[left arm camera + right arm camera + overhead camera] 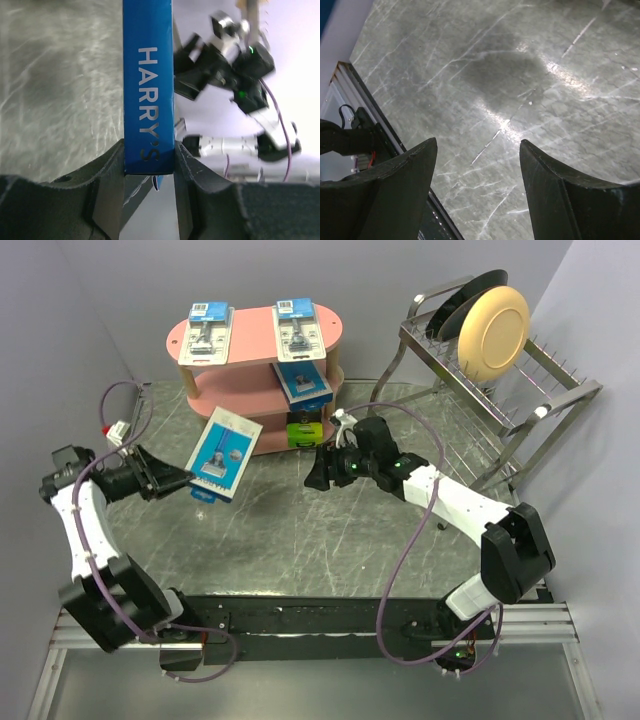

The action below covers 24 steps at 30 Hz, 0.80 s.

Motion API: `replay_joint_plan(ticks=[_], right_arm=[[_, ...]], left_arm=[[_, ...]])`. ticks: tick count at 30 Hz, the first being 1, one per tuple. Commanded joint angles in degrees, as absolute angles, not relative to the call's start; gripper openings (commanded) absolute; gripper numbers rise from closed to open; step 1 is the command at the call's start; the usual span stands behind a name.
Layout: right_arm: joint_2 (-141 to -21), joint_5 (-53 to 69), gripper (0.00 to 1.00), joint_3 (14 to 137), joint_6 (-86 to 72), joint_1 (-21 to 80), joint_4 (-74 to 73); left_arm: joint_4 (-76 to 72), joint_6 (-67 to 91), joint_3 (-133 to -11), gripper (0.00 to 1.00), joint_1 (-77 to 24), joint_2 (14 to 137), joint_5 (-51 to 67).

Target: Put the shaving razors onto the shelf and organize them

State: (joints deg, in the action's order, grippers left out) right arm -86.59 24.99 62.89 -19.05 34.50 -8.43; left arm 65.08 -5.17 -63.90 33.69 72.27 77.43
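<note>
The pink shelf [255, 342] stands at the back centre. Two clear blister razor packs [210, 331] [298, 330] lie on its top board. A blue-carded pack [303, 386] lies on the middle tier, and a black box with a lime-green end [304, 426] sits at the bottom tier. My left gripper [186, 480] is shut on another blue-carded pack [226, 455] and holds it in the air, left of the shelf's front. In the left wrist view the pack's blue edge [148, 85] sits clamped between the fingers of the left gripper [149, 152]. My right gripper [320, 473] is open and empty over bare table [477, 150].
A silver wire dish rack [520, 405] stands at the back right, holding a cream plate [495, 330] and a black plate [462, 302]. A small white camera sits on my left wrist. The marble tabletop [300, 540] stretches in front of the shelf.
</note>
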Motion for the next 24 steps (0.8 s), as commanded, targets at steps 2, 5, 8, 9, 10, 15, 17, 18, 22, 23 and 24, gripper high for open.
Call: replay_joint_plan(ticks=[2, 5, 8, 9, 10, 15, 17, 18, 22, 23, 24], right_arm=[[-86.7, 23.6, 0.74, 67.0, -16.5, 36.1, -8.7], [-86.5, 23.6, 0.75, 67.3, -15.8, 36.5, -9.0], [-86.0, 23.4, 0.75, 66.7, -15.5, 36.5, -9.2], [-85.9, 23.2, 0.75, 66.4, -15.6, 36.5, -9.2], [-85.4, 23.2, 0.75, 66.0, -15.4, 36.5, -9.3], [-83.9, 22.8, 0.75, 64.6, -14.9, 36.4, -9.5], [-83.6, 22.7, 0.75, 64.2, -14.5, 36.4, -9.9], [-83.6, 22.7, 0.75, 64.2, -14.2, 36.4, -10.0], [-83.5, 22.7, 0.75, 64.2, -13.5, 36.1, -10.8], [-83.5, 22.7, 0.75, 64.2, -13.3, 36.0, -10.9], [-83.3, 22.7, 0.75, 64.2, -13.2, 36.0, -11.1]], left_arm=[[42.7, 20.7, -57.2, 0.08, 36.9, 70.5, 71.9], [24.0, 36.5, -51.7, 0.09, 36.5, 69.9, 70.1], [4.3, 56.6, -47.7, 0.1, 35.8, 69.7, 68.5], [-0.3, 59.7, -46.9, 0.1, 35.2, 69.7, 67.9], [-6.0, 62.0, -46.5, 0.09, 34.7, 69.9, 67.3], [-0.1, 60.0, -49.3, 0.09, 31.5, 70.6, 66.7], [9.0, 55.5, -50.4, 0.08, 31.5, 70.0, 66.5], [11.1, 54.4, -50.6, 0.08, 31.5, 69.7, 67.0], [17.9, 50.5, -51.4, 0.07, 31.6, 68.3, 68.5], [19.2, 49.3, -51.9, 0.08, 31.6, 68.0, 68.8], [21.1, 48.8, -52.5, 0.07, 31.6, 67.9, 69.5]])
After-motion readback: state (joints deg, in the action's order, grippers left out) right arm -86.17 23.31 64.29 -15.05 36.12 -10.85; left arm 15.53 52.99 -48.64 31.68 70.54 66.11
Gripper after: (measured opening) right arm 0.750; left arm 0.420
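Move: The left hand still holds a blue Harry's box, slanted in front of the shelf. The free left half of the middle tier lies about 25 cm ahead of that hand, 7 cm right and 11 cm lower. The placed blue box stands level with that spot, some 15 cm farther right; the left blister pack lies 28 cm ahead, 3 cm right, about at hand height. From the idle right hand, the free spot is roughly 20 cm ahead, 17 cm left, slightly lower. Keeping its pinch on the edge of the blue box, the left arm carries it forward some 6 cm towards the middle tier's free left half, easing to a near stop, while the hand first drops about 5 cm and drifts left, then gives back part of both. Meanwhile the wrist turns roughly 20 degrees counter-clockwise and tips downward, swinging the slanted box round squarer to the shelf front. ##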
